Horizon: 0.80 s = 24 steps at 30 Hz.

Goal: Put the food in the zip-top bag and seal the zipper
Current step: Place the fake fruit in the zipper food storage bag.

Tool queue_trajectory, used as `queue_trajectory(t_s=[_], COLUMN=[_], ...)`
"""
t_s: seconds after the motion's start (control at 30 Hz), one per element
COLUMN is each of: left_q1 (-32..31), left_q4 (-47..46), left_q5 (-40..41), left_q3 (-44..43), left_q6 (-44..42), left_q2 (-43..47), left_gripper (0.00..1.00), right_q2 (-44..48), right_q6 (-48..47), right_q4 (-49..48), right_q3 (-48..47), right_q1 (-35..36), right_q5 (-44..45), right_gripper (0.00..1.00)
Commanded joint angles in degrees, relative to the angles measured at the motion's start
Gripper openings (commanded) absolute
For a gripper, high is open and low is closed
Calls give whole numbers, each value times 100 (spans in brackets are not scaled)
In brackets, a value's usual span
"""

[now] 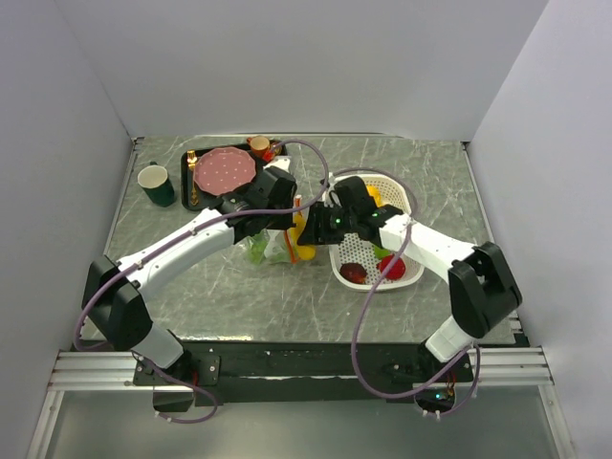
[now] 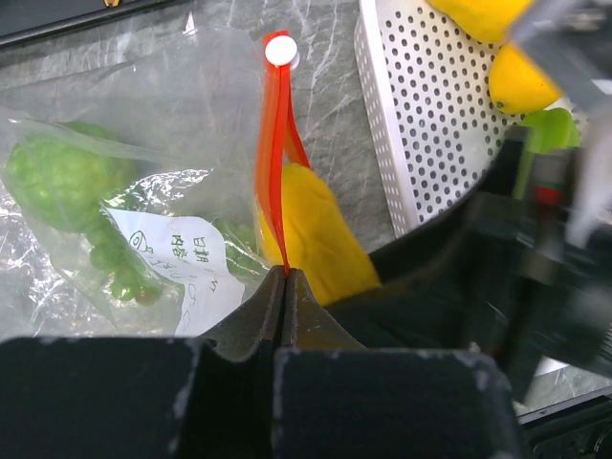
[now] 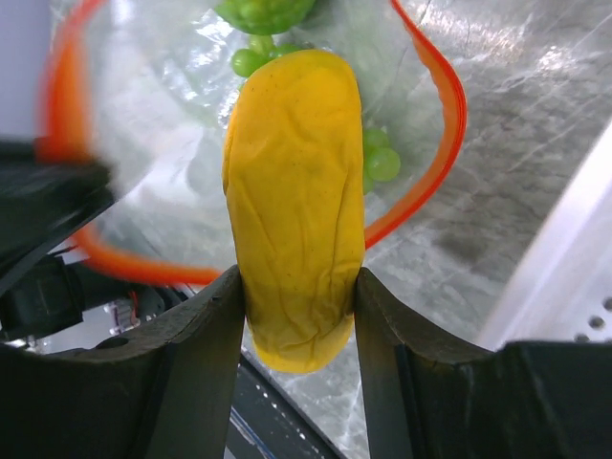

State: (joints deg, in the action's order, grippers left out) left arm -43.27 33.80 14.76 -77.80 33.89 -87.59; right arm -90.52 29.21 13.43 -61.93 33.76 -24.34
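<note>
The clear zip-top bag (image 2: 143,182) lies on the marble table with green food (image 2: 62,182) inside it. My left gripper (image 2: 285,273) is shut on the bag's orange-red zipper (image 2: 273,153) and holds the mouth up. In the right wrist view the mouth forms an open orange-red loop (image 3: 449,115). My right gripper (image 3: 298,287) holds a long yellow food piece (image 3: 295,191), whose far end pokes into that loop above green pieces (image 3: 253,14). From above, both grippers meet at the bag (image 1: 273,247), the yellow piece (image 1: 304,251) between them.
A white perforated basket (image 1: 413,201) to the right holds red, dark and yellow food. At the back left a dark tray carries a pink speckled plate (image 1: 225,169) and gold cutlery. A green cup (image 1: 156,184) stands left of it.
</note>
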Motion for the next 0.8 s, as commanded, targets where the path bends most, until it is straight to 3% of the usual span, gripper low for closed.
queue_trajectory(t_s=[0.0,0.27,0.3,0.33,0.4,0.47,0.53,0.63,0.77], left_q1=[20,20,20,20,20,20,37,29,38], left_q4=[-119,-198,-225,-225,-216,-181,-190,-269,-234], left_q5=[-88,-290,-290,-273,-246,-193,-141,-114,-35], left_q3=[-60,142,151,160,134,99,90,72,-42], left_q6=[56,118,127,135,118,109,92,39,-5], left_q2=[357,594,603,612,612,620,620,664,612], left_gripper=[1,1,1,1,1,1,1,1,1], right_q2=[-352,-975,-1055,-1125,-1144,-882,-670,-309,506], right_q6=[374,1059,1052,1017,763,577,481,270,313], right_q4=[-552,-1326,-1326,-1099,-773,-588,-465,-97,466], right_q3=[-424,-917,-1004,-1214,-1304,-1068,-761,-497,-92], right_q1=[43,52,52,43,43,26,-27,-97,-429], right_q5=[-151,-414,-457,-414,-274,59,245,701,2028], right_gripper=[38,42,45,60,65,70,82,82,84])
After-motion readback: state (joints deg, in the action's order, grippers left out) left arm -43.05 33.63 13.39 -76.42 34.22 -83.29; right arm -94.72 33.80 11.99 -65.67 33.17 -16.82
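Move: My right hand grips the near end of the long yellow fruit at the bag's mouth. The middle of the bag lies about 9 cm to its left, level fore and aft and some 7 cm below. Inside, the green cabbage is about 13 cm to its left and 1 cm back. The white basket's middle is some 17 cm to its right and 2 cm farther out. From my left hand, which pinches the zipper edge, the bag's middle is about 5 cm left, 2 cm back and 14 cm below. I push the yellow fruit through the bag's mouth with my right hand, dipping slightly, then going about 5 cm forward and 5 cm left while rising a little. There I spread the fingers to let go and draw back some 5 cm to the right, out towards the basket. My left hand keeps its pinch on the zipper edge and lifts it about 2 cm. ##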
